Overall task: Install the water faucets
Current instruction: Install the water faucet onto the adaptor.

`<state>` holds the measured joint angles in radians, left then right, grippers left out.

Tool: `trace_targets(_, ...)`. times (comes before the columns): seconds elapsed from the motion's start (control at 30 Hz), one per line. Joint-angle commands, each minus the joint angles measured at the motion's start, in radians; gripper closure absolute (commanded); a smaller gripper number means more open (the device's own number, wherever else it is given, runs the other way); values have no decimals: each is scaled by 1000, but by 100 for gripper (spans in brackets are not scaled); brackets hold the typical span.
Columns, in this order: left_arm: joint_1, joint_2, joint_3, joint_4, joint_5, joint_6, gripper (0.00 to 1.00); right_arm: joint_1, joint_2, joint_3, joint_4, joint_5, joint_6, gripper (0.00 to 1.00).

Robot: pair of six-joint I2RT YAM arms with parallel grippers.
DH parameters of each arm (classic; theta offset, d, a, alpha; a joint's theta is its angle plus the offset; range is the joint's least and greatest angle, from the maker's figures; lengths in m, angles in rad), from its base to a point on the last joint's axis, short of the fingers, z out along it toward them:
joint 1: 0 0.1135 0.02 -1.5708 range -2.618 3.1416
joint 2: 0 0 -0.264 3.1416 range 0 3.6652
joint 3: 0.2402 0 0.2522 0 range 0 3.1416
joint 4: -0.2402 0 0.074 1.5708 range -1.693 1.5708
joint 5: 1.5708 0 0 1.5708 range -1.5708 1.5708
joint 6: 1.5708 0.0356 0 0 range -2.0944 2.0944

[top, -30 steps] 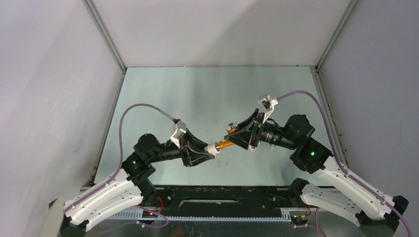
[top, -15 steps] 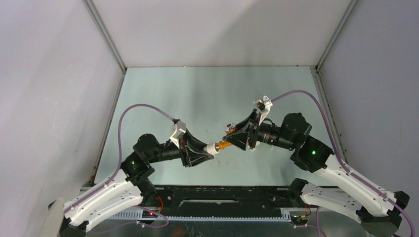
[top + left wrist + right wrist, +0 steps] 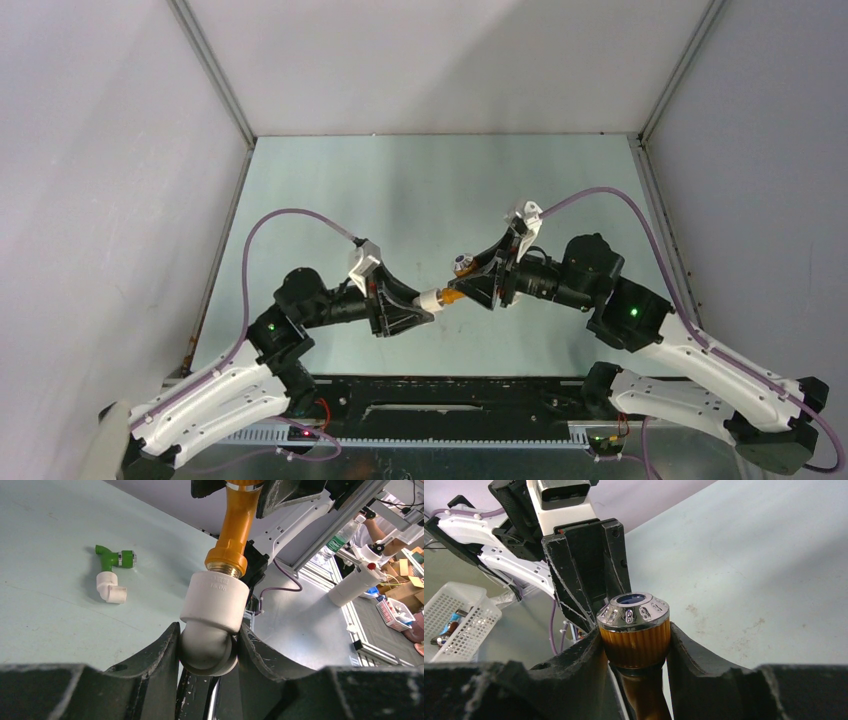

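Observation:
The orange faucet [image 3: 455,294] hangs in mid-air between the two arms. My right gripper [image 3: 467,278] is shut on its ribbed orange knob [image 3: 636,642], which has a chrome cap. The faucet's brass threaded end [image 3: 226,565] sits in the socket of a white elbow fitting [image 3: 215,605]. My left gripper [image 3: 424,304] is shut on the rounded bend of that elbow [image 3: 429,298]. The green faucet [image 3: 114,558] lies on the table, joined to a second white elbow [image 3: 111,589]; only the left wrist view shows it.
Grey enclosure walls [image 3: 120,200] close in the pale green table [image 3: 400,190] at left, right and back. Off the table, a white mesh basket [image 3: 454,615] and a white bottle [image 3: 350,585] stand beyond the near edge.
My right wrist has rolled with the orange faucet in its grip, its camera mount swinging left and down. The right forearm has shifted slightly left. The left arm holds still.

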<state>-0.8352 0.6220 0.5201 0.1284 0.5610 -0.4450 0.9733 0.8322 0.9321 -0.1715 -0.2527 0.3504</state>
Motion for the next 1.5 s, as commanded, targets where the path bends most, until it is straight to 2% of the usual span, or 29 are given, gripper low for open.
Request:
trace_targets(0.0, 1, 5, 80, 88, -1, -22, 100, 33, 14, 40, -1, 18, -10, 100)
trace_targets(0.33, 2, 16, 89, 107, 21, -35, 100, 47, 33, 39, -12, 4, -54, 100)
trace_targets(0.53, 2, 14, 86, 90, 24, -3, 100, 1, 37, 6, 50, -23, 95, 100)
trace_targets(0.83, 1, 26, 107, 40, 6, 62, 100, -24, 49, -5, 11, 29, 295, 100)
trace_targets(1.23, 0, 75, 162, -74, 14, 192, 100, -52, 113, -6, -40, 30, 418, 100)
trace_targets(1.47, -5, 77, 174, -89, 14, 296, 100, -101, 114, -60, 41, -5, 494, 100)
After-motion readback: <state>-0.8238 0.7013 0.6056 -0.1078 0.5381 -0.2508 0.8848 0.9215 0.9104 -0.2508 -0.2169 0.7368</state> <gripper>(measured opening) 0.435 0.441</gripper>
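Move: The right gripper holds the orange faucet with its thread already started in the white adaptor; the adaptor's middle lies about 6 cm left of this hand, 3 cm back and 5 cm below. The green faucet with its fitted elbow lies on the table some 18 cm to this hand's right, 7 cm ahead and 32 cm down. From the left gripper, which holds the adaptor, the orange faucet's middle is roughly 6 cm right, 3 cm ahead and 5 cm up. Keep both grips shut and, after a near pause, screw the orange faucet onward: roll the right wrist some 30 degrees about the thread, clockwise looking from the faucet into the adaptor, sinking this hand about 5 cm and easing it 3 cm forward. Late in the turn, let the left gripper follow down 3 to 4 cm and slightly forward with the adaptor, rolling some 10 degrees to keep the thread in its mouth. ##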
